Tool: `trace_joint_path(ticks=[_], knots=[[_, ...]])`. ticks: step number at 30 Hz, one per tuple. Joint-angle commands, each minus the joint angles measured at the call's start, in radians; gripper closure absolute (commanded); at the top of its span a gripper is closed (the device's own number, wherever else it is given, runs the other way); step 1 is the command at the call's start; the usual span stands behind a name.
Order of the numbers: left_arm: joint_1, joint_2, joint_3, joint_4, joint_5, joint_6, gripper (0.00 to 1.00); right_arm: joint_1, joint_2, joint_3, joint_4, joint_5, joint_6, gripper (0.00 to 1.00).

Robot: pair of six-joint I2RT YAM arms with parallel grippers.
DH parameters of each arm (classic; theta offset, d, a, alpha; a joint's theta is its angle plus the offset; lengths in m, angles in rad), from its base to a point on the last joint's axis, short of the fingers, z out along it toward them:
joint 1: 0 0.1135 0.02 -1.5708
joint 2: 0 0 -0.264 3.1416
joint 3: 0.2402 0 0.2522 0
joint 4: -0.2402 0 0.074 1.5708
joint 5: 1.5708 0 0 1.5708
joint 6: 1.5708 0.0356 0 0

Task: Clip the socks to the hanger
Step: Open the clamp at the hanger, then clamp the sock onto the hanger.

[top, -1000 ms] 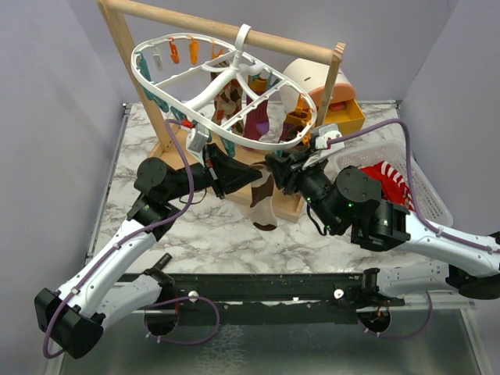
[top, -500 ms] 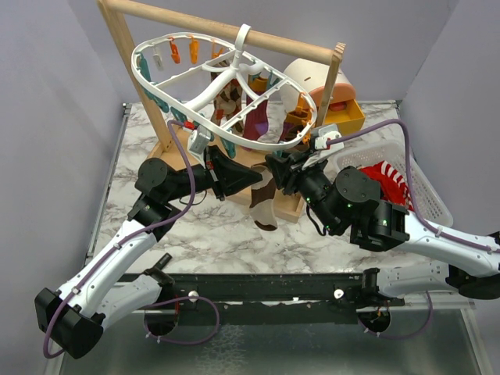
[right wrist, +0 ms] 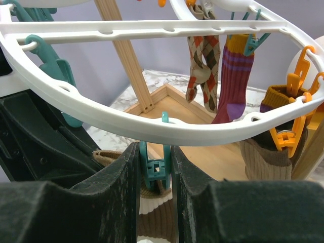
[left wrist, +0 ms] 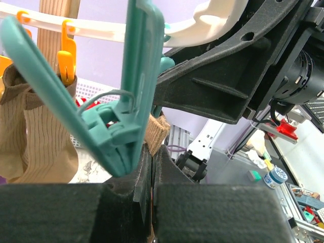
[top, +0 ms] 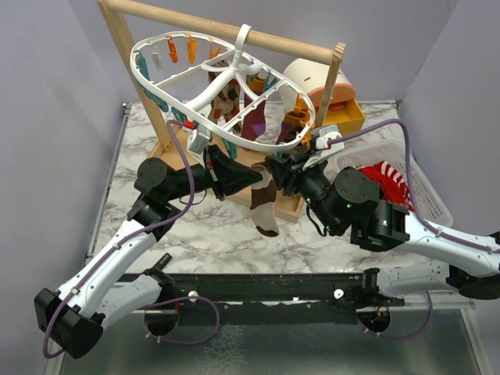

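Note:
The white oval hanger (top: pixel 168 105) hangs from a wooden bar, with argyle (right wrist: pixel 201 61), maroon (right wrist: pixel 234 76) and tan (right wrist: pixel 266 157) socks clipped to it. My left gripper (top: pixel 255 178) is shut on the tan cuff (left wrist: pixel 157 132) of a brown-and-white sock (top: pixel 266 209), holding it up under the ring's near rim (right wrist: pixel 152 121). Directly opposite it, my right gripper (top: pixel 275 169) is shut on a teal clip (right wrist: pixel 156 161), pressing its handles together. That clip's lower end sits at the sock's cuff (right wrist: pixel 152 178); whether it grips the fabric I cannot tell.
A wooden bar-and-tray rack (top: pixel 291 209) carries the hanger. A white slatted basket (top: pixel 428 191) at the right holds a red-and-white striped sock (top: pixel 391 176). A yellow box (top: pixel 348 117) stands at the back right. An empty teal clip (left wrist: pixel 119 101) hangs right by my left fingers.
My left gripper has stayed in place with the cuff. The hanging sock's foot has swung slightly lower. The right gripper has stayed put on the clip.

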Motion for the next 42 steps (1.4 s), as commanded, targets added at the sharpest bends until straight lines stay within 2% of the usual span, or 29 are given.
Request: trace_joint_path(ticks=[1, 8, 21, 27, 29, 32, 34, 36, 40, 42], knots=[[0.006, -0.012, 0.003, 0.012, 0.007, 0.009, 1.00, -0.002, -0.019, -0.010, -0.056, 0.011, 0.027, 0.90], [0.006, -0.007, -0.012, 0.012, 0.005, 0.016, 1.00, -0.002, -0.010, 0.017, -0.051, 0.021, 0.042, 0.72], [0.006, -0.009, -0.032, 0.006, 0.000, 0.030, 1.00, -0.002, -0.036, 0.008, -0.016, 0.030, 0.053, 0.53], [0.006, -0.011, -0.029, 0.001, -0.007, 0.037, 1.00, -0.002, -0.047, 0.013, -0.031, 0.030, 0.067, 0.36], [0.006, -0.014, -0.030, -0.004, -0.013, 0.042, 0.89, -0.002, -0.054, 0.017, -0.049, 0.027, 0.076, 0.30], [0.006, -0.021, -0.034, -0.019, -0.019, 0.051, 0.61, -0.002, -0.070, 0.029, -0.093, 0.016, 0.091, 0.22], [0.006, -0.028, -0.037, -0.036, -0.022, 0.060, 0.46, -0.002, -0.084, 0.037, -0.132, 0.009, 0.102, 0.17], [0.006, -0.039, -0.040, -0.065, -0.027, 0.078, 0.34, -0.002, -0.105, 0.044, -0.171, -0.001, 0.113, 0.11], [0.006, -0.081, -0.048, -0.169, -0.060, 0.135, 0.14, -0.002, -0.148, 0.069, -0.273, -0.032, 0.129, 0.08], [0.006, -0.106, -0.053, -0.230, -0.075, 0.168, 0.08, -0.002, -0.161, 0.097, -0.335, -0.056, 0.131, 0.07]])
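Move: Between the right pads, already squeezed open, is the teal clamp, roughly 1 cm above the hand point, with the hanger rim some 4 cm straight above that point. From the left hand, still pinching the sock's cuff, the same clamp is about 2 cm to the right, 1 cm ahead and 2 cm up. Another teal clamp hangs about 6 cm left of the left hand, 2 cm ahead and 4 cm up; orange clamps holding a brown sock are roughly 6 cm ahead and 6 cm right of the right hand, about level with it. Letting the teal clamp shut on the cuff, the right fingers spread slowly from about a third open to nearly full, then that hand draws off to the right some 4 cm, a little back and up. The left hand keeps its pinch while sinking about 1 cm, then opens wide, lets go of the cuff and sinks another centimetre. ##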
